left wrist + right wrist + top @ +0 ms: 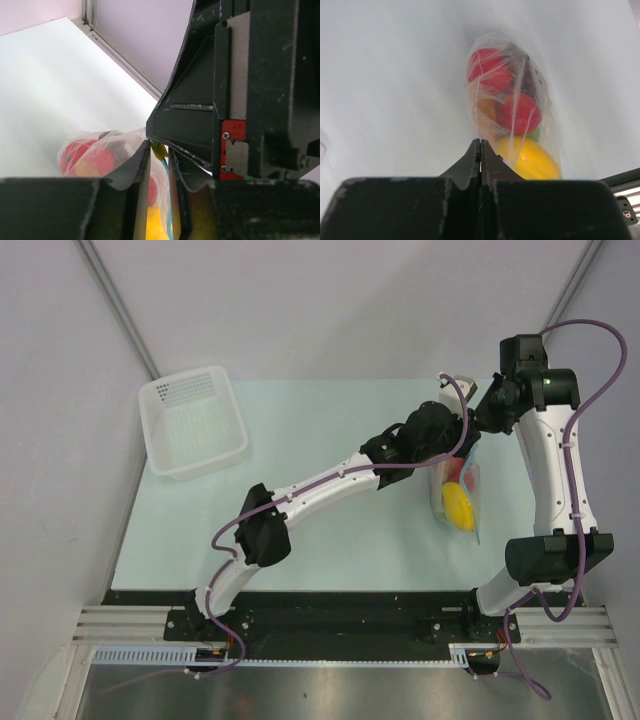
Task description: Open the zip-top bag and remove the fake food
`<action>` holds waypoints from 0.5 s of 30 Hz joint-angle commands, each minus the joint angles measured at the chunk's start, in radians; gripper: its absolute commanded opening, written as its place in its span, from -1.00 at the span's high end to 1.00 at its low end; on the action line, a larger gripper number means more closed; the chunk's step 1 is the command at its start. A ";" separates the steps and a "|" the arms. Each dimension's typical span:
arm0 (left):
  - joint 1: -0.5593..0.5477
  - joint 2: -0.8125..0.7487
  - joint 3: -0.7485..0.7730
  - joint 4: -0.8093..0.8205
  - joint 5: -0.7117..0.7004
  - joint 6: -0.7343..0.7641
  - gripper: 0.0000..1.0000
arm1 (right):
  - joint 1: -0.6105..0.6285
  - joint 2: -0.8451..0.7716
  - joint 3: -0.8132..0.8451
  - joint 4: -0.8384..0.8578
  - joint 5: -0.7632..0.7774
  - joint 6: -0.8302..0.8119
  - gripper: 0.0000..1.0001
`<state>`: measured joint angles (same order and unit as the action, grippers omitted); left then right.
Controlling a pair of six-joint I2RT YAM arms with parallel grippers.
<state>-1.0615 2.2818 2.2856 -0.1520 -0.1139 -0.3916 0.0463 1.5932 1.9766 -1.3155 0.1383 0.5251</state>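
Note:
The zip-top bag (463, 502) hangs from my grippers over the right of the table, its mouth up. The fake food is inside it: a yellow piece (527, 157), red fruits (520, 112), an orange piece (487, 107), a bit of green (535, 135) and dark grapes (530, 82). My right gripper (480, 142) is shut on the bag's film at its mouth; it also shows from above (480, 430). My left gripper (161, 150) is nearly closed on the mouth beside it, with film and the teal zip strip (168, 200) between its fingers. From above, the left gripper (447, 452) hides the mouth.
A white perforated basket (195, 420) stands at the far left of the table. The right gripper's black body (240, 90) sits right against my left fingers. The table's far edge and the wall are close behind both grippers.

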 commanded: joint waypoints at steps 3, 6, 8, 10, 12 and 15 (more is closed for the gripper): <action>-0.002 0.018 0.055 0.031 -0.017 0.010 0.76 | 0.012 -0.007 0.015 -0.131 -0.062 0.010 1.00; -0.003 0.022 0.060 0.031 -0.017 0.010 1.00 | 0.010 -0.009 0.011 -0.126 -0.065 0.018 1.00; -0.006 0.021 0.060 0.032 -0.003 0.007 1.00 | 0.007 -0.006 0.008 -0.122 -0.063 0.022 1.00; -0.012 0.013 0.048 0.022 0.003 0.008 1.00 | -0.002 0.001 0.008 -0.107 -0.054 0.026 1.00; -0.017 -0.013 0.008 0.028 0.019 -0.001 1.00 | -0.013 0.007 0.013 -0.088 -0.042 0.030 1.00; -0.029 -0.045 -0.037 0.022 0.034 -0.009 1.00 | -0.033 0.025 0.037 -0.070 -0.040 0.030 1.00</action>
<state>-1.0691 2.2910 2.2864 -0.1562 -0.1150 -0.3920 0.0299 1.5993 1.9766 -1.3262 0.1295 0.5320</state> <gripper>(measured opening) 0.025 0.009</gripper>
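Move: The zip's end lies almost between the left fingertips, about 1 cm ahead, 1 cm to the right and 1 cm below. From the left hand, the yellow food is some 5 cm back, 2 cm right and 17 cm down, and the red food roughly 3 cm ahead, 2 cm right and 17 cm down. The zip's end lies about 1 cm below the right fingertips, neither ahead nor to the side. The left fingers shut on the zip's end beside the right hand's kept pinch, easing about 0.5 cm down. ##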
